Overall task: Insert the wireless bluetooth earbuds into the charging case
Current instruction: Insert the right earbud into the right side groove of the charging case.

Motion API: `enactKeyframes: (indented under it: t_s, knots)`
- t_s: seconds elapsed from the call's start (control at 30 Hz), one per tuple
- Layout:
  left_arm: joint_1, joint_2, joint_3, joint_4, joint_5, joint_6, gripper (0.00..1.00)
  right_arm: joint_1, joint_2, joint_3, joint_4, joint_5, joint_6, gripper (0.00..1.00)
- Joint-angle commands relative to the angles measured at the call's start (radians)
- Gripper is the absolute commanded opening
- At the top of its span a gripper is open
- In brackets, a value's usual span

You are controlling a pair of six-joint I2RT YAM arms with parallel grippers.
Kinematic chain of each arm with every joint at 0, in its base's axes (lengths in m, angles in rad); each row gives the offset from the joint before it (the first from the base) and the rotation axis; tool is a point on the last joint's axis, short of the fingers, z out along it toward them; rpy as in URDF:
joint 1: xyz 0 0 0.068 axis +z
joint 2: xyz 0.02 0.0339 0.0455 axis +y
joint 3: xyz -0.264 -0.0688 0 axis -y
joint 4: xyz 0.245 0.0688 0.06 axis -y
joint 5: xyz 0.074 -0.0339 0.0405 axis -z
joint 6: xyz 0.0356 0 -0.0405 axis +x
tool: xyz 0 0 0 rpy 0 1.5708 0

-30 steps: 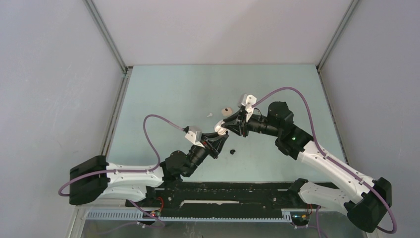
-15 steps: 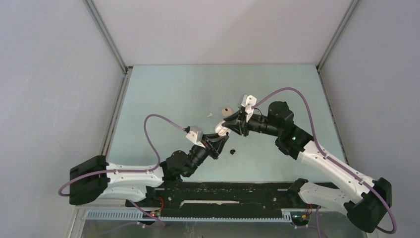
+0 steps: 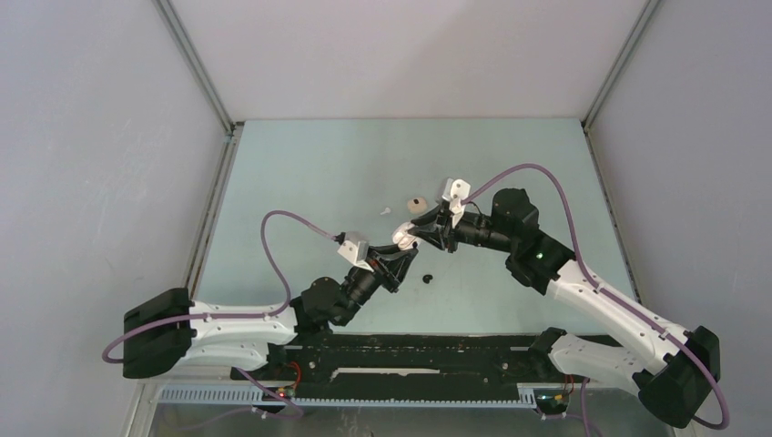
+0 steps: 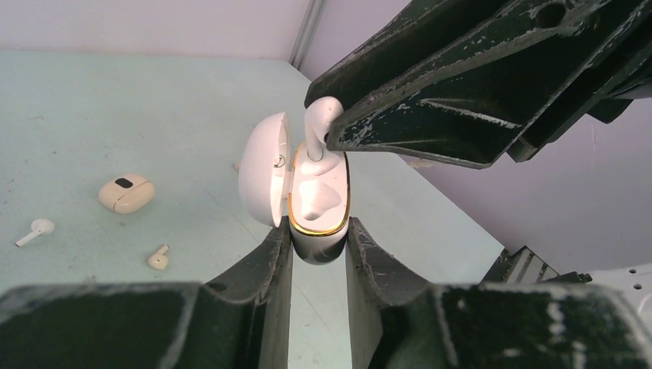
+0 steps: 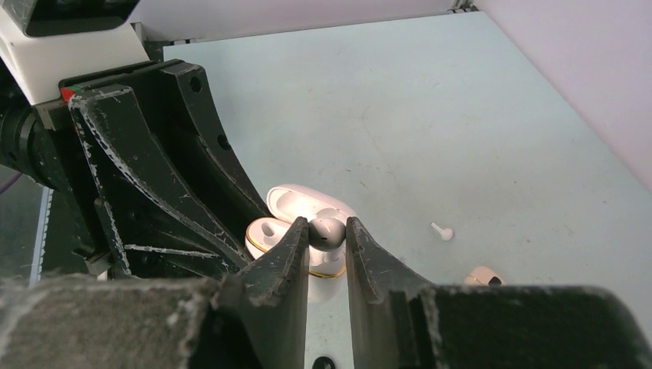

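My left gripper [image 4: 317,247] is shut on the base of a white charging case [image 4: 319,201] with a gold rim, held up with its lid [image 4: 265,165] open. My right gripper [image 5: 327,237] is shut on a white earbud [image 5: 326,231] directly over the case [image 5: 269,234]. In the left wrist view this earbud [image 4: 317,127] has its stem down in the case's far slot; the near slot is empty. From above, both grippers meet at the case [image 3: 403,237] at mid-table. Other earbuds lie loose: a white one [image 4: 34,229], a beige one [image 4: 158,259], a black one [image 3: 427,278].
A small beige case [image 3: 417,203] with a dark spot lies on the table beyond the grippers, a white earbud [image 3: 385,210] to its left. The table is walled on the left, right and back. Purple cables loop over both arms.
Both grippers and the case have barely moved. Both grips are unchanged.
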Motion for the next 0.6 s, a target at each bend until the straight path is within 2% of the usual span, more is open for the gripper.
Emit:
enactKeyframes:
  t_s: [0.0, 0.13, 0.2, 0.27, 0.4, 0.5, 0.57]
  knots:
    - [0.005, -0.027, -0.010, 0.060, -0.030, -0.002, 0.00, 0.004, -0.011, -0.015, 0.029, 0.003, -0.025, 0.00]
    - [0.009, -0.027, -0.013, 0.071, -0.031, -0.003, 0.00, 0.005, -0.006, -0.015, 0.028, -0.005, -0.024, 0.00]
    - [0.009, -0.026, -0.016, 0.076, -0.032, -0.003, 0.00, 0.005, -0.004, -0.015, 0.025, -0.010, -0.022, 0.04]
    - [0.010, -0.025, -0.018, 0.078, -0.032, -0.002, 0.00, 0.004, 0.000, -0.015, 0.021, -0.013, -0.022, 0.17]
    - [0.010, -0.020, -0.025, 0.078, -0.032, -0.001, 0.00, 0.005, 0.001, -0.015, 0.013, -0.021, -0.012, 0.50]
    - [0.010, -0.017, -0.037, 0.081, -0.033, 0.005, 0.00, -0.006, -0.009, -0.005, -0.002, -0.049, 0.008, 0.66]
    - [0.010, -0.017, -0.044, 0.084, -0.033, 0.008, 0.00, -0.028, -0.017, 0.028, -0.053, -0.102, 0.024, 0.74]
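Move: Right beneath the right hand, which still pinches the upright earbud, the charging case's right-side groove lies about 2 cm down, with the lid open. From the left hand, which grips the case, that groove is some 3 cm up, 2 cm ahead and 2 cm to the right. Some 25 cm below the right hand on the table, the beige case lies about 16 cm ahead, and a black earbud 2 cm back and 3 cm to the right. Lowering the earbud into the right-side groove, the right hand sinks slowly, then opens its fingers wide and lets go while still easing down, about 1 cm in all, with a slight draw back at the end. The left hand keeps its grip on the open case and holds it nearly still. ##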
